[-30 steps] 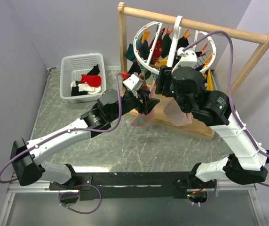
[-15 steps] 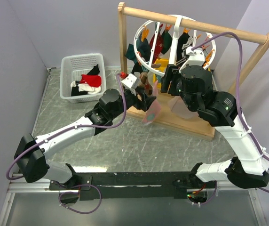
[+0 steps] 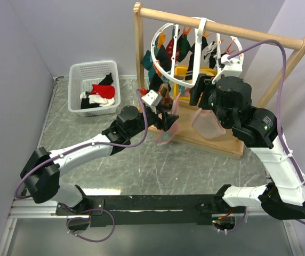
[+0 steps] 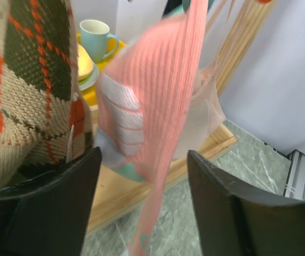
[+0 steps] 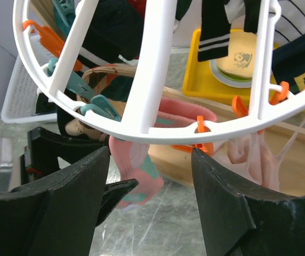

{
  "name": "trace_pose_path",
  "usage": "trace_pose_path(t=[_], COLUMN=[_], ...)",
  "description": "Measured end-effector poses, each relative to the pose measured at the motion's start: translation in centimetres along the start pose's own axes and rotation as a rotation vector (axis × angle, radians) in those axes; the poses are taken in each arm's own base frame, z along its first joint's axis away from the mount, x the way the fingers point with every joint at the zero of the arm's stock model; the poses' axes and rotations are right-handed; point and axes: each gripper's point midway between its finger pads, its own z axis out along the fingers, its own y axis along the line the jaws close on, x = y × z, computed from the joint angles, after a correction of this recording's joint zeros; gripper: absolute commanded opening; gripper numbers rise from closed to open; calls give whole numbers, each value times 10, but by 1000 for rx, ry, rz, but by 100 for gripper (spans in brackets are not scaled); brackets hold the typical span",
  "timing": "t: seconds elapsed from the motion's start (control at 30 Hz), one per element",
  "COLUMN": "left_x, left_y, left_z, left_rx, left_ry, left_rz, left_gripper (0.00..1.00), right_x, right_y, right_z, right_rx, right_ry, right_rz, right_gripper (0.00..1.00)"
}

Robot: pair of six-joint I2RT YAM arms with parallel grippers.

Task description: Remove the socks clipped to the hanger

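The white ring hanger (image 3: 195, 50) hangs from the wooden frame's rail with socks (image 3: 166, 56) of mixed colours on its orange clips. A pink ribbed sock (image 4: 158, 101) with teal marks hangs between the spread fingers (image 4: 51, 208) of my left gripper (image 4: 144, 160), with a gap on each side. In the top view the left gripper (image 3: 169, 118) is below the ring's left side. My right gripper (image 5: 151, 154) is open just under the ring's rim (image 5: 158, 128), beside an orange clip (image 5: 200, 130) that holds the pink sock (image 5: 136, 170).
A white basket (image 3: 95, 69) with several loose socks stands at the back left. The tall wooden frame (image 3: 137, 48) and its base board (image 3: 206, 140) cross behind both grippers. A yellow tray (image 5: 195, 80) and a teal mug (image 4: 96, 37) sit on the base. An argyle sock (image 4: 24, 90) hangs close on the left.
The left gripper has moved lower under the ring and spread wider. The right arm has shifted right, and the hanger has swung with it.
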Motion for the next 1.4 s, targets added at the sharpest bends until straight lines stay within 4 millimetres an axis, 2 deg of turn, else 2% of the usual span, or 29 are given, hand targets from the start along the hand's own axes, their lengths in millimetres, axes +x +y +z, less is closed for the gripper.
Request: trace_pose_path(t=[0.03,0.1,0.13,0.17,0.37,0.57,0.7,0.8,0.93,1.13,1.4], left_x=[4,10,14,18,24,8,4,3,1,-15,-39], left_y=[0,-1,-1,0,-8,-36,-43,-44,-44,-52,-61], left_z=[2,5,7,8,11,14,10,5,-4,-22,-36], left_rx=[5,13,15,17,6,-22,-85,-131,-176,-194,-178], left_ry=[5,17,25,32,68,81,99,114,123,87,-2], left_rz=[-3,-14,-20,-21,13,89,124,149,170,188,185], left_gripper=[50,28,7,1,1,1,1,1,1,1,1], right_x=[0,0,0,0,1,4,1,-4,3,8,10], right_y=[-1,-3,-4,-5,-2,10,28,40,47,55,66], right_z=[-1,-1,-1,-1,-3,-11,-15,-12,-1,10,17], right_rx=[1,4,6,7,-17,-76,-113,-123,-106,-84,-77], right_ry=[-1,-4,-5,-5,2,23,38,39,61,84,97], right_rz=[1,4,5,5,15,54,66,76,74,99,198], right_gripper=[71,71,71,71,74,75,74,73,73,77,72])
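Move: The pink sock hangs open to the left hand's spread fingers, its middle about 3 cm farther out, 2 cm right and 4 cm above them. The checked sock hangs about 6 cm ahead and 3 cm left of that hand; the sheer sock, 4 cm ahead and 14 cm right. From the right hand, the pink sock's teal clip is roughly 6 cm ahead, 9 cm left, slightly below; an orange clip sits 5 cm ahead, 2 cm right. The pink sock's lower part is pinched as the left hand dips about 2 cm and shuts; keeping hold, that hand draws it back some 6 cm from the hanger, swinging right then left again, rising late and rolling its left side up. The open right hand eases back briefly, then travels about 7 cm left along the ring towards the teal clip. ##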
